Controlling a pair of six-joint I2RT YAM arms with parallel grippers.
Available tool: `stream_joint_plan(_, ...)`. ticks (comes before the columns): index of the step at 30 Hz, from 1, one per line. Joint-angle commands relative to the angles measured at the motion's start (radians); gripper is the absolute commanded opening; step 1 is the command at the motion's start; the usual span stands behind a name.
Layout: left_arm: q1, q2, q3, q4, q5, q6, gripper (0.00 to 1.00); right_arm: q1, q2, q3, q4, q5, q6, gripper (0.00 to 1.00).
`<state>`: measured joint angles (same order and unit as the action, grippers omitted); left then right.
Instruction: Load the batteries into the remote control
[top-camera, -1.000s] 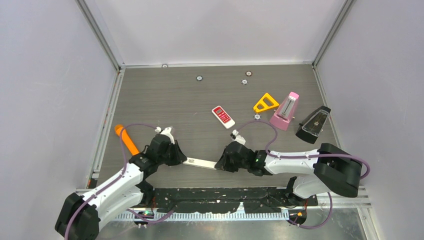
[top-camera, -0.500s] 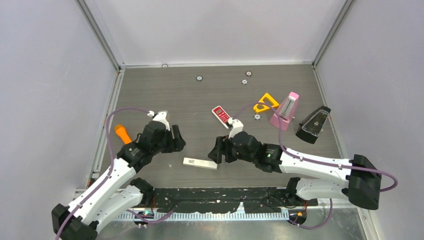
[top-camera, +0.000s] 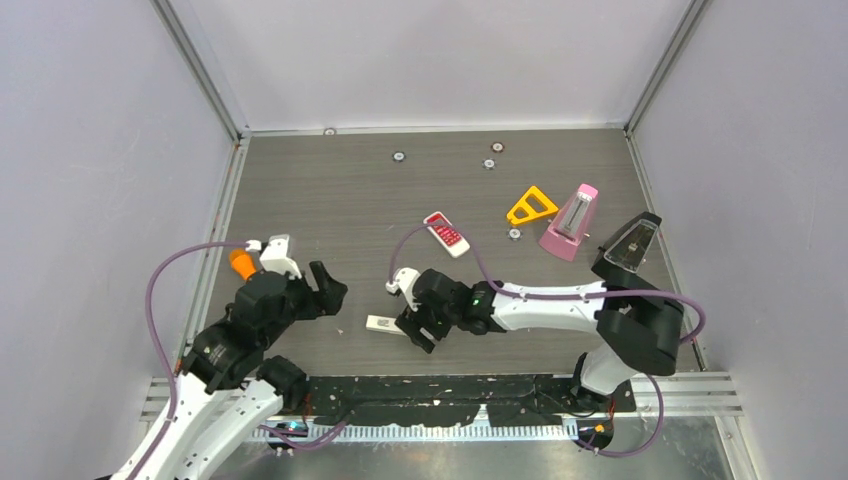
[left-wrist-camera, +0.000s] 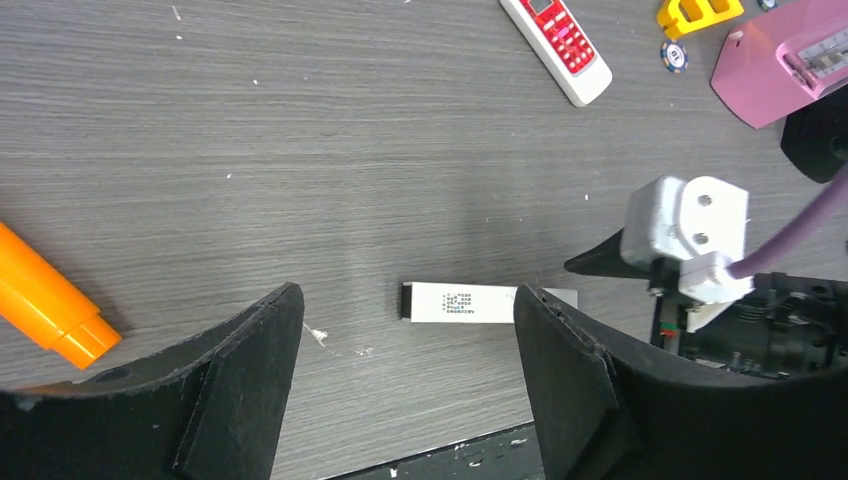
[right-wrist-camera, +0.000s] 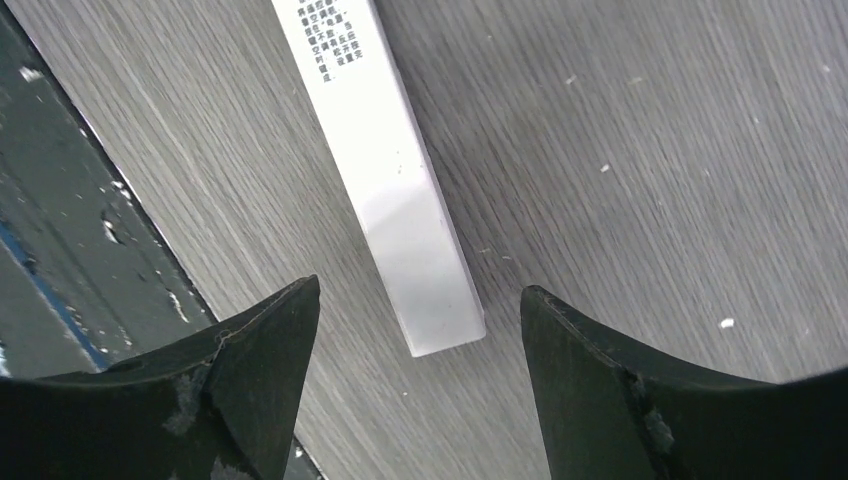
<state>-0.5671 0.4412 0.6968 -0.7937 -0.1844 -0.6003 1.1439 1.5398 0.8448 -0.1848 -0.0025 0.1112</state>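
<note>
A slim white remote (top-camera: 384, 325) lies flat near the table's front edge, label side up. It also shows in the left wrist view (left-wrist-camera: 470, 303) and the right wrist view (right-wrist-camera: 385, 170). My right gripper (top-camera: 416, 330) is open and empty, with its jaws either side of the remote's right end (right-wrist-camera: 420, 290) and not touching it. My left gripper (top-camera: 328, 288) is open and empty, raised to the left of the remote (left-wrist-camera: 408, 295). A red-and-white remote (top-camera: 446, 233) lies further back. No batteries are in view.
A big orange stick (top-camera: 241, 263) lies at the left. A yellow triangle (top-camera: 530, 206), a pink metronome (top-camera: 570, 222) and a black metronome (top-camera: 627, 250) stand at the right. Small round tokens (top-camera: 398, 156) lie at the back. A black strip (top-camera: 440, 385) runs along the front edge.
Both grippers have left the ends of the white remote. The left arm has drawn back to the left and risen. The right gripper has swung left over the remote's right end.
</note>
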Motion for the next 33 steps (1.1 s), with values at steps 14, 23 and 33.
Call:
stream_joint_plan(14,0.006,-0.064,0.068,-0.1,-0.035,-0.005,0.8,0.053,0.151,0.101,0.023,0.105,-0.142,0.25)
stream_joint_plan(23,0.006,-0.058,0.088,-0.146,-0.019,-0.024,0.83,-0.089,0.1,0.146,0.041,0.27,0.027,0.18)
stream_joint_plan(33,0.006,0.028,0.122,-0.261,0.089,-0.074,1.0,-0.22,0.289,0.327,0.026,0.265,-0.049,0.19)
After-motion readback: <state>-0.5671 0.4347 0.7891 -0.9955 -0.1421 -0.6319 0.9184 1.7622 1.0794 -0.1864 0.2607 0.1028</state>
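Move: The white remote lies face down just below the right hand, its middle about 5 cm to the left, 1 cm ahead and 3 cm lower, its near end between the open fingers. The red-and-white remote is about 21 cm ahead and 6 cm to the right, the poker chip 21 cm ahead and 20 cm to the right, both some 4 cm lower. From the left hand the white remote lies roughly 12 cm to the right, 1 cm back and 16 cm down. The white remote is pinched near its right-hand end as the right hand sinks some 3 cm, easing left, and closes on it; the hand then lifts it and swings it forward about 14 cm towards the red-and-white remote, turning some 30 degrees clockwise. The empty left hand draws back a little and opens wider. ##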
